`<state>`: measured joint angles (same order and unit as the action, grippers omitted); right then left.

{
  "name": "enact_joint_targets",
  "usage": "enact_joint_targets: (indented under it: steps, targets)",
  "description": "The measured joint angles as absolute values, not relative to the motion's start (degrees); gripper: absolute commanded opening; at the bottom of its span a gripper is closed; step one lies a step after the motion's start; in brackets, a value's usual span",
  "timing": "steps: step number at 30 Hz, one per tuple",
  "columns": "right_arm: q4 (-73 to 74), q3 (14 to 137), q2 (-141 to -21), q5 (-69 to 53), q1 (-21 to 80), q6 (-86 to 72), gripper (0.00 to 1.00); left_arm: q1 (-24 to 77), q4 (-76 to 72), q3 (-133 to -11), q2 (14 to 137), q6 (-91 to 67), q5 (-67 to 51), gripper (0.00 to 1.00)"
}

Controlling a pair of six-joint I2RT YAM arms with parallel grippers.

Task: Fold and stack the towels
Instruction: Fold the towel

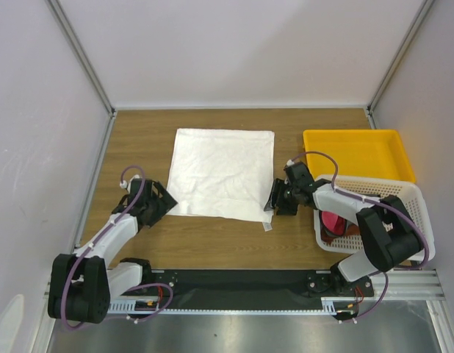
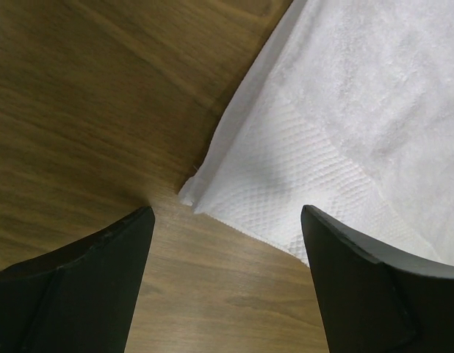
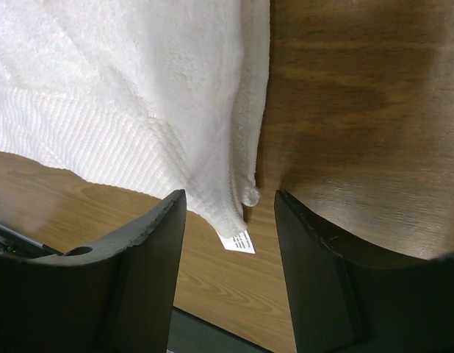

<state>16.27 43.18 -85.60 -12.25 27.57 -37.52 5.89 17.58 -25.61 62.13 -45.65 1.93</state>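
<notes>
A large white towel [image 1: 223, 173] lies flat in the middle of the table, its small tag [image 1: 267, 226] sticking out at the near right corner. My left gripper [image 1: 166, 202] stands open at the towel's near left corner [image 2: 194, 195], which lies just ahead of the gap between the fingers [image 2: 102, 272]. My right gripper [image 1: 275, 200] is open at the near right corner. In the right wrist view that corner [image 3: 242, 195] and the tag [image 3: 238, 241] lie between the two fingers [image 3: 139, 250], untouched. A magenta-pink towel [image 1: 333, 220] and a reddish-brown one [image 1: 339, 235] lie in the basket.
A white perforated basket [image 1: 411, 197] stands at the right, under the right arm. A yellow tray [image 1: 355, 151] sits behind it. Bare wood shows left of the towel [image 1: 139, 147]. The black rail with the arm bases [image 1: 234, 283] runs along the near edge.
</notes>
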Motion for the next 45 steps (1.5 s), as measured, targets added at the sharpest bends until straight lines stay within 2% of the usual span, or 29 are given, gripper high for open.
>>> enact_joint_targets:
  steps: [9,18,21,29,30,32,33,35,36,38,45]
  targets:
    - [15.3,43.2,-86.8,-11.6,27.8,-37.5,0.52,5.9,12.0,-24.0,62.2,-46.5,1.9,0.87]
    - [13.6,43.2,-88.3,-12.4,28.0,-37.5,0.35,5.9,7.8,-22.4,62.2,-46.6,2.8,0.82]
    - [13.6,43.2,-88.5,-12.4,28.0,-37.5,0.34,5.9,5.8,-21.6,62.4,-46.6,2.8,0.79]
    - [13.8,43.2,-88.6,-12.3,28.0,-37.5,0.26,5.9,0.3,-19.1,63.4,-46.7,2.8,0.50]
    - [13.8,43.2,-88.7,-12.2,28.0,-37.5,0.25,5.9,-0.4,-18.7,63.4,-46.7,2.8,0.42]
    - [13.8,43.2,-88.9,-12.2,28.0,-37.5,0.20,6.0,-1.2,-18.0,63.5,-46.9,2.7,0.32]
    - [13.8,43.3,-88.9,-12.3,28.0,-37.6,0.17,6.0,-1.5,-17.7,63.5,-46.7,2.6,0.19]
    - [13.8,43.4,-89.0,-12.3,28.0,-37.5,0.11,6.2,-2.1,-17.2,63.6,-47.1,2.2,0.01]
    - [13.9,43.4,-89.0,-12.3,28.0,-37.6,0.05,6.3,-2.2,-17.2,63.7,-47.1,2.0,0.01]
    - [13.9,43.4,-89.0,-12.3,28.0,-37.8,0.00,6.3,-2.4,-17.1,63.7,-47.0,1.7,0.00]
    - [14.1,43.4,-89.0,-12.3,28.0,-37.9,0.00,6.6,-0.1,-17.1,62.0,-47.1,2.0,0.00]
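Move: The folded towel's near-left corner lies about 1 cm ahead of the left hand, 1 cm to its left and some 2 cm below, between the spread fingers. The near-right corner is about 1 cm back of the right hand, in line sideways and 2 cm below, with the white tag about 3 cm back and 1 cm left of that hand. The white basket's middle is roughly 29 cm to the right hand's right and 3 cm back, about 2 cm higher. Forward about 2.5 cm over the near-left corner goes the left hand, its fingers swinging some 10 degrees outward, then it sinks 1 cm as they shut, pinches the towel's edge and eases slightly back. The right hand settles about 1 cm almost straight down and closes more gradually, pinching the towel's right edge just beyond the tag. ##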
